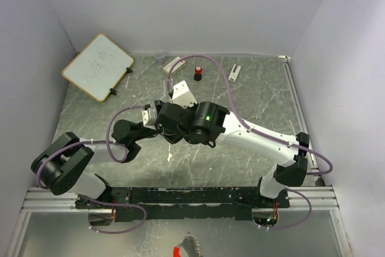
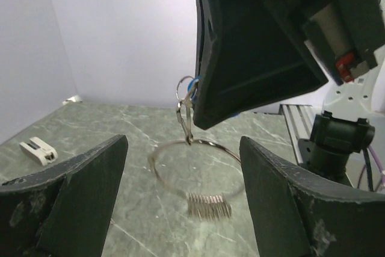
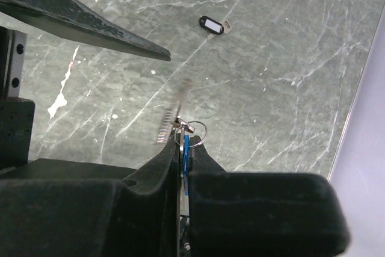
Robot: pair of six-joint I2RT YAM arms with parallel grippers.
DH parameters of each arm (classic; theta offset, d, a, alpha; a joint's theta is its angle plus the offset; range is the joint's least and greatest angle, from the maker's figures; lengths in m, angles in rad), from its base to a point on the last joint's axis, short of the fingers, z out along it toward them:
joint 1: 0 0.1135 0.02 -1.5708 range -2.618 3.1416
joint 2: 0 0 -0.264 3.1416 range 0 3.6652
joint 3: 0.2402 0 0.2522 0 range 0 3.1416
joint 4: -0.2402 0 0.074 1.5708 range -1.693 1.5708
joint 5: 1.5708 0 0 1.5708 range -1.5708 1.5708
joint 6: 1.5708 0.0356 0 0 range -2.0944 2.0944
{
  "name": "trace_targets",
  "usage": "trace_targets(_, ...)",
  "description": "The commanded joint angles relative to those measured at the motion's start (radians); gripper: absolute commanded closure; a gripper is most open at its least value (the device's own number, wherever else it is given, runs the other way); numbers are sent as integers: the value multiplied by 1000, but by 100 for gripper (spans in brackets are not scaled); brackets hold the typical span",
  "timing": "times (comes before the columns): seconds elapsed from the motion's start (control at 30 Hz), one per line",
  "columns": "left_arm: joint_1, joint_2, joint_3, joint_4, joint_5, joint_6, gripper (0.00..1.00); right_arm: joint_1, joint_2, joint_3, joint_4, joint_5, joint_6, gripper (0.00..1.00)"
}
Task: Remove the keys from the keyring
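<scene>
The keyring is a thin silver loop with a tight coil at its bottom. It hangs in the air from a small ring. My right gripper is shut on a blue-headed key that joins that small ring. In the left wrist view the right gripper fills the upper right. My left gripper is open, a finger on each side of the loop, and touches nothing. In the right wrist view the keyring is edge-on and blurred. A black-headed key lies on the table.
A whiteboard leans at the back left. A red-and-black knob, a white box, a white strip and a clear cup stand at the back. In the left wrist view the white strip lies on the left. The arms' rail runs along the near edge.
</scene>
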Motion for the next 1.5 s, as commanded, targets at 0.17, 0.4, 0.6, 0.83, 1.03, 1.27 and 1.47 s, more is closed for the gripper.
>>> trace_targets(0.17, -3, 86, 61, 206, 117, -120, 30, 6, -21, 24, -15, 0, -24, 100)
trace_targets(0.4, -3, 92, 97, 221, 150, -155, 33, 32, -46, 1, 8, 30, -39, 100)
trace_targets(0.6, -4, 106, 113, 253, 148, -182, 33, 48, -72, -22, 39, 39, -38, 100)
trace_targets(0.83, -16, 152, 113, 288, 96, -180, 37, 60, -74, -18, 43, 42, -35, 100)
trace_targets(1.03, -34, 148, 115, 287, 60, -162, 37, 64, -83, -33, 43, 44, -21, 100)
trace_targets(1.27, -44, 107, 79, 288, -31, -112, 38, 66, -88, -44, 50, 34, -16, 100)
trace_targets(1.47, -55, 91, 66, 287, -96, -90, 44, 67, -82, -47, 60, 27, -22, 100)
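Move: The keyring hangs from the blue key pinched in the right hand. Its middle is roughly 2 cm to the right of the left hand and 2 cm below it, level fore and aft; from the right hand it is about 2 cm ahead and 5 cm below, level sideways. The blue key is about 2 cm to the right of the left hand and 3 cm above it. On the table the black tag lies some 15 cm ahead of the left hand, 10 cm right and 25 cm below. Rightward, about 2.5 cm, the left hand works in around the hanging keyring, bobbing down and up twice to end roughly 1 cm lower, its still-parted fingers narrowing without shutting and its wrist tipping slightly. The right hand keeps its pinch on the key and draws back 1.5 cm and up 1 cm, bringing the keyring alongside the left's rear finger, seemingly touching it. ##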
